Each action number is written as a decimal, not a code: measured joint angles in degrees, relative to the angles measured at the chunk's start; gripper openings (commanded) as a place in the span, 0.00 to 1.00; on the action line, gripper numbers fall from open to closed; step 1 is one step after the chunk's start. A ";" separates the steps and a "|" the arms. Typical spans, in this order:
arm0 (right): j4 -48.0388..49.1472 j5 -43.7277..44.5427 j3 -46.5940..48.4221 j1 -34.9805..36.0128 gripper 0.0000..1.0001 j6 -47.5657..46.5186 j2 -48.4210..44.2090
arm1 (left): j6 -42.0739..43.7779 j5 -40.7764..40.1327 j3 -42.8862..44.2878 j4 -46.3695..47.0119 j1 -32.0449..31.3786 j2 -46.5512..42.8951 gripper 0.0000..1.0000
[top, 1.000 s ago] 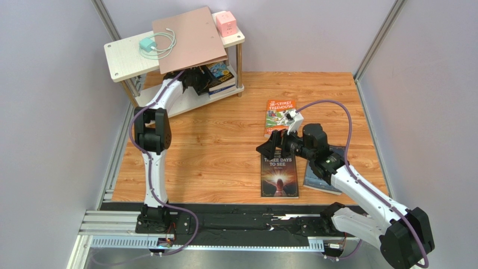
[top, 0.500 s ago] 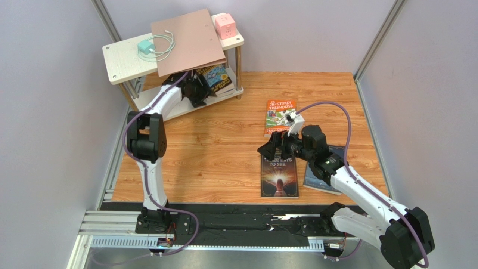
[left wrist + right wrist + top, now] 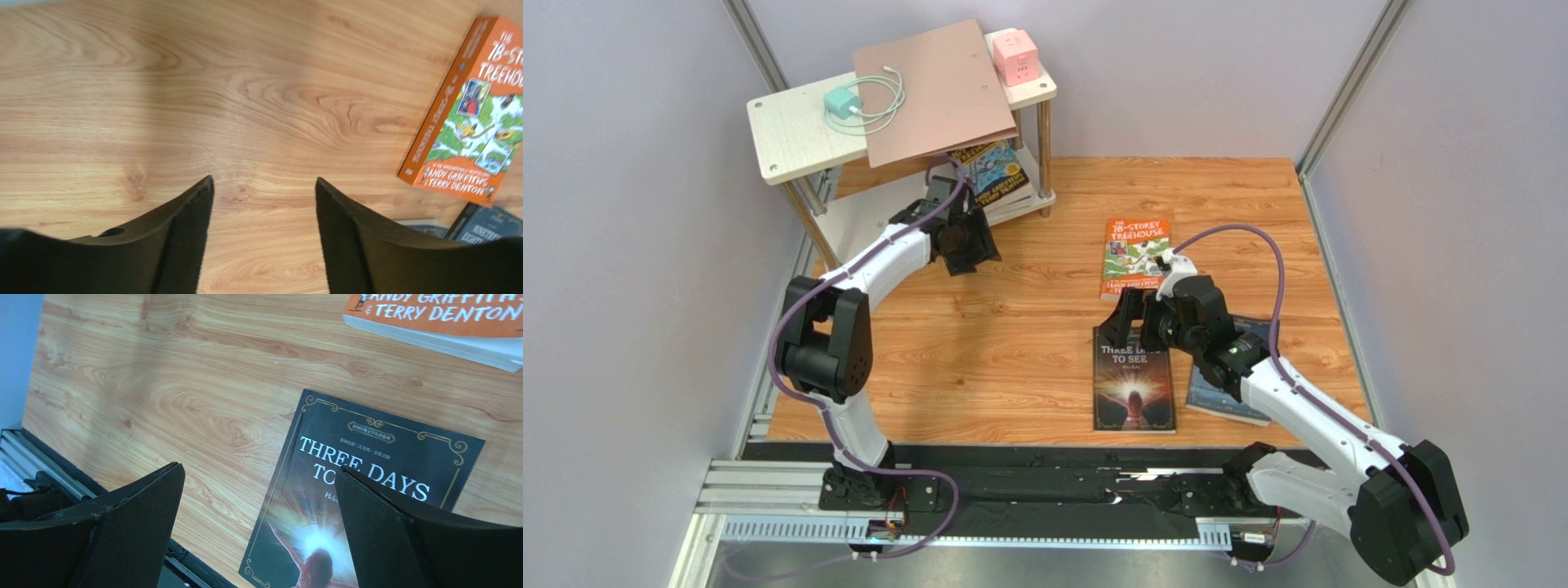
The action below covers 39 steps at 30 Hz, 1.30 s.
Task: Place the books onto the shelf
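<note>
The shelf stands at the far left, with blue cartoon books lying on its lower tier. My left gripper hangs open and empty over bare floor just in front of the shelf. An orange Treehouse book lies flat mid-floor. Nearer lies the dark "Three Days to See". My right gripper hovers wide open over that book's top left edge, holding nothing. A grey-blue book lies partly hidden under the right arm.
On the shelf's top board sit a pinkish-brown board, a pink cube and a teal charger with white cable. Grey walls and metal posts close in both sides. A black rail runs along the near edge.
My left gripper has drawn back out from under the shelf's top board toward the open floor, leaving the blue books on the lower tier. The right gripper shifted slightly over the dark book.
</note>
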 measured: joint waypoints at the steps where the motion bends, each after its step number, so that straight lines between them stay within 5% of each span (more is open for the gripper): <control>1: -0.57 0.81 0.02 -0.07 1.00 0.22 0.00 | 0.07 -0.07 -0.68 0.46 -0.98 0.00 0.42; 3: -2.51 2.99 0.22 -0.48 1.00 0.66 0.00 | 0.07 0.22 -2.58 1.60 -3.32 0.00 0.26; 4: -3.41 4.31 0.26 -0.90 1.00 0.98 0.02 | 0.07 0.42 -3.61 2.14 -4.59 0.00 0.07; 5: -4.50 5.27 0.33 -1.68 1.00 1.36 0.13 | -0.09 0.70 -4.52 2.69 -5.70 0.00 0.00; 17: -10.84 2.05 -1.60 -15.37 1.00 3.02 8.79 | -2.62 3.56 -6.91 4.70 -23.89 7.87 0.00; 30: 2.34 -14.53 -7.91 -16.44 0.93 3.23 10.97 | -7.37 6.75 -1.14 5.33 -28.87 13.09 0.00; 36: 5.14 -18.40 -11.23 -16.22 0.64 4.50 4.02 | -7.56 6.91 0.70 4.17 -29.05 14.12 0.00; 37: 5.66 -18.62 -11.23 -16.20 0.44 4.52 3.08 | -7.56 6.93 0.94 4.13 -29.09 14.27 0.00; 39: 7.30 -19.06 -11.15 -16.06 0.18 4.61 1.81 | -7.56 6.99 1.31 4.00 -29.16 14.47 0.00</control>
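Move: Three Days to See lies flat about 9 cm back and 2 cm to the right of the open right hand, some 11 cm below it. The orange treehouse book is about 14 cm ahead and 2 cm right of that hand, the blue 1984 book about 21 cm right and 8 cm back. From the left hand, Three Days to See is some 31 cm right, 22 cm back and 9 cm lower. Right dips rightward, levers the book's right side up, closing; left shuts, sweeping 25 cm to its left edge. ##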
